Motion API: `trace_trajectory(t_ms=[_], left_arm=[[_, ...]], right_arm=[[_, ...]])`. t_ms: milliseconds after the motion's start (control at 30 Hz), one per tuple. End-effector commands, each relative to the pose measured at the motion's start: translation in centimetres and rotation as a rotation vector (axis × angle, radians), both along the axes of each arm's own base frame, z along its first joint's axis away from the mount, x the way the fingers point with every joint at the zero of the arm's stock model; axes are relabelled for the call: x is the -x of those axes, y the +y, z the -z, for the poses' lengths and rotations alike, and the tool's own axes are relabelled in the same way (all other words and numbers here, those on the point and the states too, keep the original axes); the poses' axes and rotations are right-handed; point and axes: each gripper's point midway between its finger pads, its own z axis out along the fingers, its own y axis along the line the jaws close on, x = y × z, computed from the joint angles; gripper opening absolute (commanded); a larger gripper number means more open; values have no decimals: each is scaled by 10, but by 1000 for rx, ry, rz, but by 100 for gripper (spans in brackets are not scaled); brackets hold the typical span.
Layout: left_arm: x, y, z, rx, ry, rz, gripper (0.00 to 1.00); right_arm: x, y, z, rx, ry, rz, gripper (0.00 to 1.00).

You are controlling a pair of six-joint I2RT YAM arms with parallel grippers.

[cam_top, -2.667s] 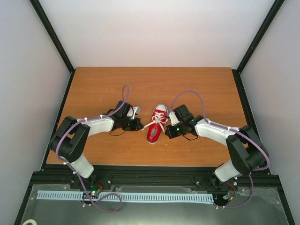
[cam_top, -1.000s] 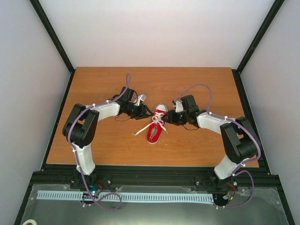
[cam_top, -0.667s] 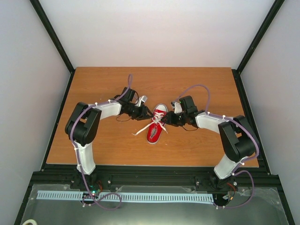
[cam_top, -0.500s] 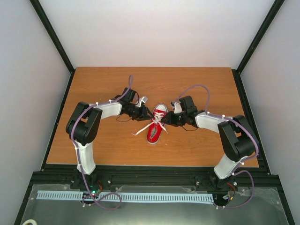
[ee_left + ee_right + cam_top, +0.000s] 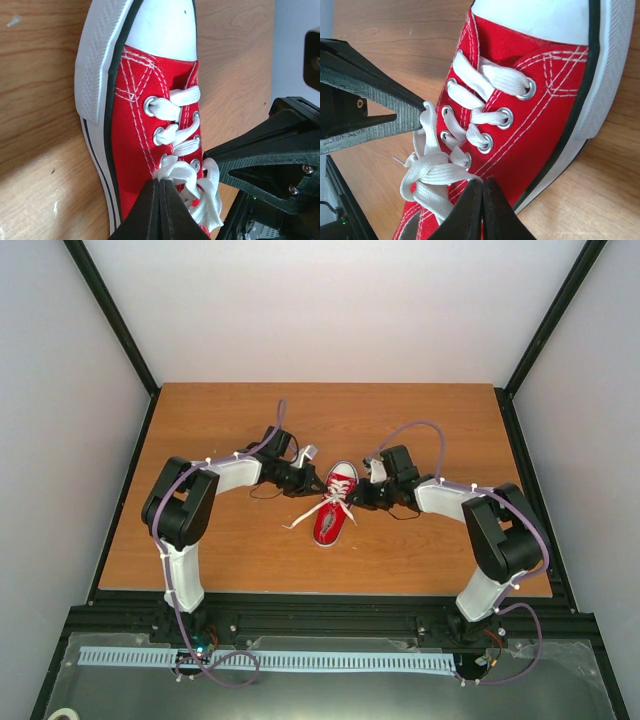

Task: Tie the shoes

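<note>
The small red sneaker (image 5: 333,506) lies mid-table, white toe cap pointing away from the arms. Its white laces (image 5: 337,502) are crossed in a loose knot over the tongue, and one end trails left on the wood (image 5: 294,523). My left gripper (image 5: 318,484) is at the shoe's left side. In the left wrist view my left gripper (image 5: 159,181) is shut, with a strand of lace (image 5: 177,170) at its tips against the shoe (image 5: 132,125). My right gripper (image 5: 358,496) is at the right side. In the right wrist view my right gripper (image 5: 483,180) is shut on a strand of lace (image 5: 440,172) beside the shoe (image 5: 535,125).
The wooden table (image 5: 440,430) is bounded by a black frame (image 5: 524,455) and white walls. The right gripper's ribbed finger (image 5: 260,155) shows close by in the left wrist view, and the left gripper's finger (image 5: 370,112) in the right wrist view.
Both grippers have moved toward the shoe's toe end. One lace end, earlier stretched left, now lies slack on the table.
</note>
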Motion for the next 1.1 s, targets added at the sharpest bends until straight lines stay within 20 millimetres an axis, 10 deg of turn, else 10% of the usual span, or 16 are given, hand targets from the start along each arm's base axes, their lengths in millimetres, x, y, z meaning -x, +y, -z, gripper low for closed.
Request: trace_trajectory(t_ms=[0,1067], left_arm=[[-2,-3,-5,-1,-32,4,1],[-11,80,32,-215,8,-298,1]], right_arm=[[-6,-2,-9,33,-58,-1,3],[-5,-72,22,315,-85,217,3]])
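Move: Each hand already has a bow loop between its fingertips. The left has the knot about 2 cm to its right, 2 cm back and slightly below; the toe cap is roughly 4 cm ahead and 3 cm right. The left lace tail's end lies some 8 cm back and 8 cm left, down on the table. From the right hand the knot is about 2 cm left, level front to back and slightly below; the right tail's end is about 4 cm back and 1 cm right. Pinching the two bow loops throughout, the hands draw them apart across the shoe. The left goes about 5 cm left and sinks some 3 cm; the right goes about 5 cm right, arching up and forward a little before dipping. Both stay shut while their fingertips tip more steeply down. ##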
